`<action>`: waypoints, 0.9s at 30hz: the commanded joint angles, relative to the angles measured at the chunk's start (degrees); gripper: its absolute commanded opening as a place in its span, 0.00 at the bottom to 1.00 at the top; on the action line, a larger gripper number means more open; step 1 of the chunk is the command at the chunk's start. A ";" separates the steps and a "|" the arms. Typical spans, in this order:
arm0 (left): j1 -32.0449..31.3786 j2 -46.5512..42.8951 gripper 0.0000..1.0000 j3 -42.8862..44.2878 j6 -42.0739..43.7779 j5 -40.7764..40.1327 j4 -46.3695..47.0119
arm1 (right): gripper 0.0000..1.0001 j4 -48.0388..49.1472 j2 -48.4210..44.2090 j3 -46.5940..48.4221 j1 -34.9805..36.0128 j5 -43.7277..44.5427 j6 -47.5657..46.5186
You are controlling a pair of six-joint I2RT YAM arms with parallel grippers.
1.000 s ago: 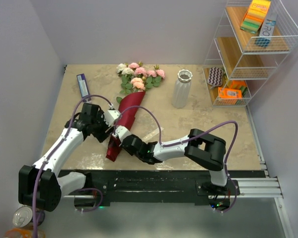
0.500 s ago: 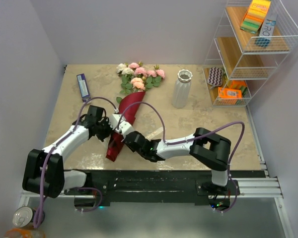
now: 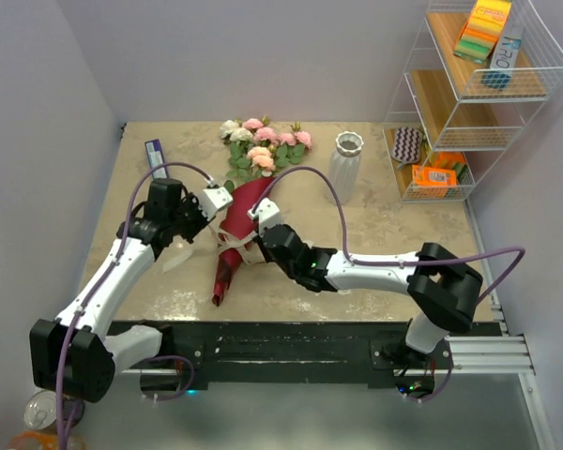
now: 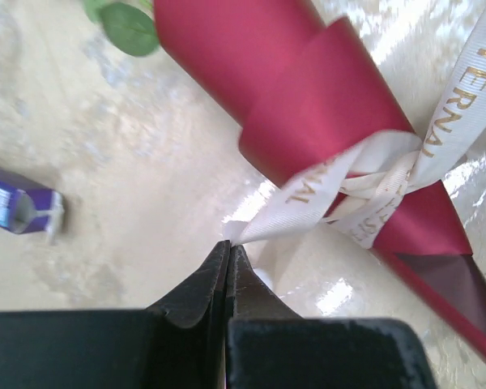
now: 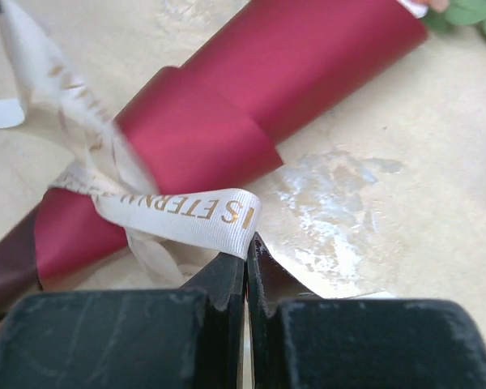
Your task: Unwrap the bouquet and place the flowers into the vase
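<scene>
The bouquet (image 3: 244, 230) lies on the table, its dark red paper cone (image 4: 308, 105) pointing at the near edge. The flowers (image 3: 263, 145), pink, peach and cream, show at its far end. A beige ribbon (image 4: 340, 174) with gold letters is knotted round the cone. My left gripper (image 3: 223, 197) is left of the cone; in the left wrist view this gripper (image 4: 229, 241) is shut on one ribbon end. My right gripper (image 3: 256, 211) is at the cone's right side, and in the right wrist view it (image 5: 247, 243) is shut on a ribbon loop (image 5: 186, 215). The white ribbed vase (image 3: 344, 167) stands upright to the right of the flowers.
A small blue-purple box (image 3: 155, 159) lies at the far left of the table. A white wire shelf (image 3: 469, 94) with sponges and boxes stands at the right edge. Walls close in the left and far sides.
Both grippers have shut on the ribbon and moved away from the near edge. The cone's tip has swung a little to the right and the ribbon is drawn out to both sides.
</scene>
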 commanded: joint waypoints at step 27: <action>0.14 -5.62 0.00 11.74 -8.62 -13.23 2.62 | 0.00 -12.41 -24.84 -8.60 -0.73 13.18 6.96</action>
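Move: The ribbon knot on the red wrapping lies about 7 cm right, 4 cm back and 9 cm below the left gripper, which already pinches one ribbon end. From the right gripper, holding the other end, the knot is some 6 cm left, 3 cm back and 8 cm below. The flowers are about 16 cm ahead and 13 cm right of the left gripper; the vase stands some 14 cm ahead and 18 cm right of the right one. Still pinching ribbon ends, both hands pull away from the knot: left up 9 cm, right 11 cm right and up. ##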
